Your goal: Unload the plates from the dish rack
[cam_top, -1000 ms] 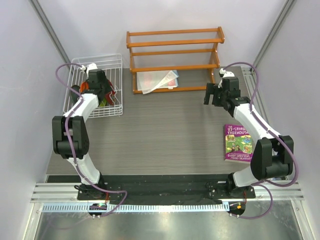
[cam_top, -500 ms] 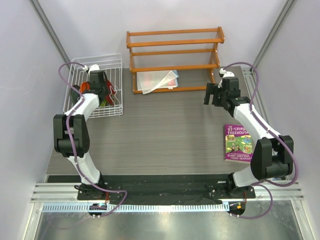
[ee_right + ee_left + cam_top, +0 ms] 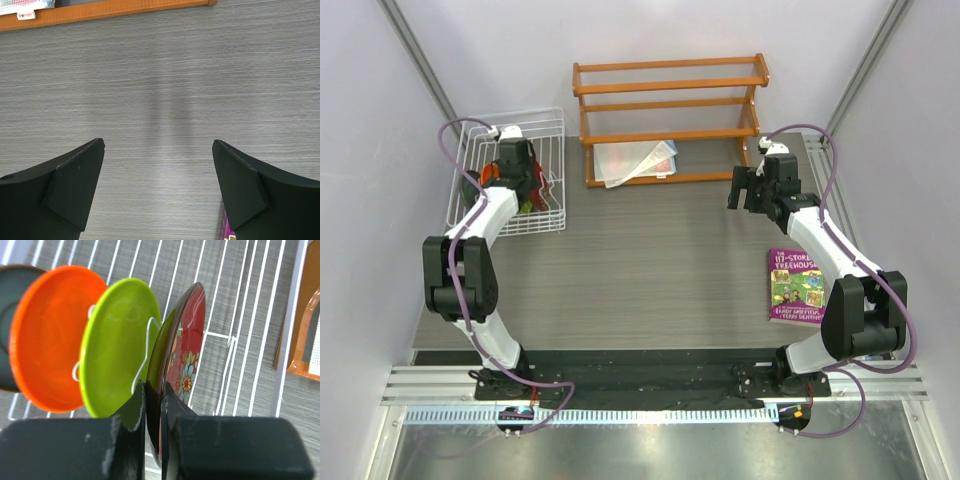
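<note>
The white wire dish rack (image 3: 548,118) stands at the table's back left. In it the plates stand on edge in a row: dark teal (image 3: 9,325), orange (image 3: 50,335), lime green (image 3: 117,340), and dark red with flowers (image 3: 189,350). My left gripper (image 3: 155,396) is down inside the rack, shut on the near rim of the dark red plate, one finger on each face. From above, the left gripper (image 3: 517,175) hides most of the plates. My right gripper (image 3: 157,150) hangs open over bare table at the right (image 3: 748,190), holding nothing.
An orange wooden three-tier shelf (image 3: 670,88) stands at the back centre, with a plastic sleeve of papers (image 3: 635,160) under it. A purple book (image 3: 796,285) lies flat at the right, beside my right arm. The rack's wire walls enclose the left gripper.
My left gripper has shut on the dark red plate's rim and the left arm has shifted slightly. The right arm has not moved.
</note>
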Available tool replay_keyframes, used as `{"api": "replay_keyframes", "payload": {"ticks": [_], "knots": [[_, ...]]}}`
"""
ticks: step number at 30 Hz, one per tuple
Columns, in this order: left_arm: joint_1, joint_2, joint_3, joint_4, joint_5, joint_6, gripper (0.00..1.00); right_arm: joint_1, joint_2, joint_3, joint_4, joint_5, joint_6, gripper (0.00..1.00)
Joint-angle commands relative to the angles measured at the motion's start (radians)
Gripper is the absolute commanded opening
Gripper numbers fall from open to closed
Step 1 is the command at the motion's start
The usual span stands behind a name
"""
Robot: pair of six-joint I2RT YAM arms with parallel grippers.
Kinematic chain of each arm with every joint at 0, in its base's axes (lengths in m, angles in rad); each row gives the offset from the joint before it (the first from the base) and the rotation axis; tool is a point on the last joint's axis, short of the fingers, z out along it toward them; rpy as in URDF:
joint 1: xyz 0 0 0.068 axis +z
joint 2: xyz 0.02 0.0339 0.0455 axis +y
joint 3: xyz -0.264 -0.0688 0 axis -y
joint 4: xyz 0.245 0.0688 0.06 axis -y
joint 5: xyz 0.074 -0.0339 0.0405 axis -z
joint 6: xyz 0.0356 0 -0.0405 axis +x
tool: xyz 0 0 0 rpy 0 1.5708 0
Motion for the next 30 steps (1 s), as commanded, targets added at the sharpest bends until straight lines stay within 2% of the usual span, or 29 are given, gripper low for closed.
{"api": "replay_keyframes", "payload": {"ticks": [1, 8, 17, 21, 24, 30], "knots": [[-0.017, -0.123, 0.078, 0.050, -0.057, -0.004, 0.00, -0.001, -0.003, -0.005, 0.029, 0.003, 0.001, 0.95], [-0.040, -0.164, 0.097, 0.028, -0.116, 0.037, 0.00, -0.001, -0.006, -0.008, 0.028, -0.004, 0.004, 0.95], [-0.055, -0.252, 0.107, -0.022, -0.109, 0.041, 0.00, -0.001, -0.037, -0.011, 0.026, -0.027, 0.019, 0.95], [-0.060, -0.295, 0.129, -0.104, 0.010, -0.025, 0.00, -0.002, -0.054, 0.006, 0.035, -0.147, 0.062, 0.95], [-0.064, -0.325, 0.107, -0.119, 0.187, -0.108, 0.00, -0.001, -0.069, 0.001, 0.086, -0.254, 0.140, 0.95], [-0.092, -0.361, 0.006, -0.047, 0.472, -0.292, 0.00, -0.001, -0.080, -0.095, 0.352, -0.545, 0.338, 0.92]]}}
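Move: The flowered plate is already in my left fingers, its middle about 4 cm ahead and 4 cm below them. The green plate stands some 5 cm to the left, 2 cm ahead, and the orange plate 10 cm left, 1 cm ahead, both a little lower; the dish rack's right rim is some 6 cm right, 2 cm ahead. The flowered plate lies about 46 cm left of my empty right hand, 9 cm ahead; the wooden stand is 15 cm left and 14 cm ahead of that hand. Keeping my pinch on the flowered plate, I lift my left hand about 13 cm, straight up at first and easing back some 5 cm, then swing it right about 7 cm past the green plate and over the rack's right rim, rolling its left side down and tilting the fingers up. Late on, my open right hand sets off left and a little up towards the plate, rolling about 20 degrees with its left side rising. ##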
